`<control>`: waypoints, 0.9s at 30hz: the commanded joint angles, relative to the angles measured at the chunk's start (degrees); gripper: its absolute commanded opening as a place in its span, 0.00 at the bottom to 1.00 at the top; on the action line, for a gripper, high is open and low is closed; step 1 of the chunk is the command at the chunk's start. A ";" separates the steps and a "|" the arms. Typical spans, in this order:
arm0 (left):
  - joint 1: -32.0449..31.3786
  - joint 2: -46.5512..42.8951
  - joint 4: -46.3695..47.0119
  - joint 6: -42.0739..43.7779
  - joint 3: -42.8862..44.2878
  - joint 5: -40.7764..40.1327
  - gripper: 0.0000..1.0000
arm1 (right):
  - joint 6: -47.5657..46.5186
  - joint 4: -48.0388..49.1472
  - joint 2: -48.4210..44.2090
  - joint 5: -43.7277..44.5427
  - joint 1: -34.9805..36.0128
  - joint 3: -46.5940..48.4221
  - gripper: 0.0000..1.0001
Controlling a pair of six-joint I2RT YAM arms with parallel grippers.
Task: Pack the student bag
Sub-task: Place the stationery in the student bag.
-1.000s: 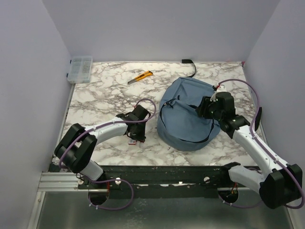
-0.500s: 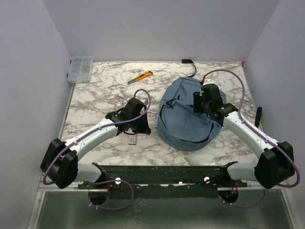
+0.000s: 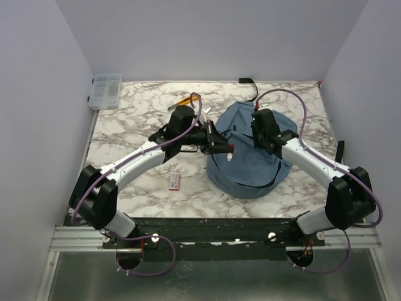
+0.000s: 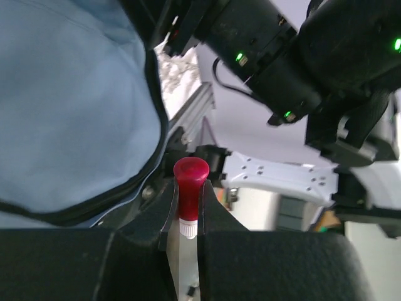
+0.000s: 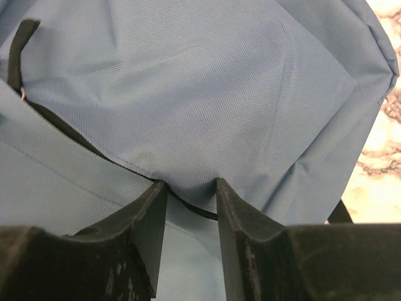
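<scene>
The student bag, dusty-blue with black straps, lies right of the table's middle. My left gripper hovers over the bag's left top edge, shut on a small red bottle with a white cap. The bottle's tip points at the bag. My right gripper is pressed onto the bag's top. In the right wrist view its jaws stand apart, with a fold of blue fabric and the dark zipper edge between the fingertips.
A small pink packet lies on the marble left of the bag. A yellow utility knife lies far centre, partly behind my left arm. A clear organizer box sits in the far left corner. A black strap rests at the back wall.
My left arm rose from beside the pink packet and swung right over the bag with the small red bottle. My right gripper sank a little lower onto the bag's top, its jaws narrowing.
</scene>
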 commanded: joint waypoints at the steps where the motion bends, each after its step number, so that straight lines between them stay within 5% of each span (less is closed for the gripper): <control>1: -1.55 6.06 12.45 -13.94 3.68 3.02 0.03 | 1.37 0.83 0.97 7.46 0.25 1.97 0.30; 7: -5.41 13.52 20.34 -25.19 5.27 -6.10 0.02 | 2.60 3.15 -4.72 0.83 0.19 0.98 0.00; 15: -6.69 26.44 26.40 -32.21 12.61 -13.09 0.00 | 4.77 0.00 -4.49 -6.59 0.17 2.33 0.00; 27: -6.81 30.00 27.32 -30.65 11.35 -26.83 0.00 | 9.74 -1.57 -5.68 -11.36 -0.27 4.62 0.00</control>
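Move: The left hand, holding the red-capped tube, has the student bag's mouth about 10 cm ahead, 12 cm to its right and 11 cm lower. The bag's near edge lies some 8 cm back, 9 cm right and 20 cm down; the small flat box is roughly 17 cm left, 2 cm back and 22 cm down. From the right hand, at the upper rim with part-open fingers, the mouth's middle is about 3 cm left, 1 cm back and slightly below. Rightwards first, then forward and down, the left hand carries the still-pinched red-capped tube about 10 cm each way across and out, sinking some 6 cm to the bag's mouth, its fingers swinging to point more forward. The right hand shuts on the upper rim's fabric, lifts it 2 to 3 cm and eases about 2 cm left, rolling its left side up. ##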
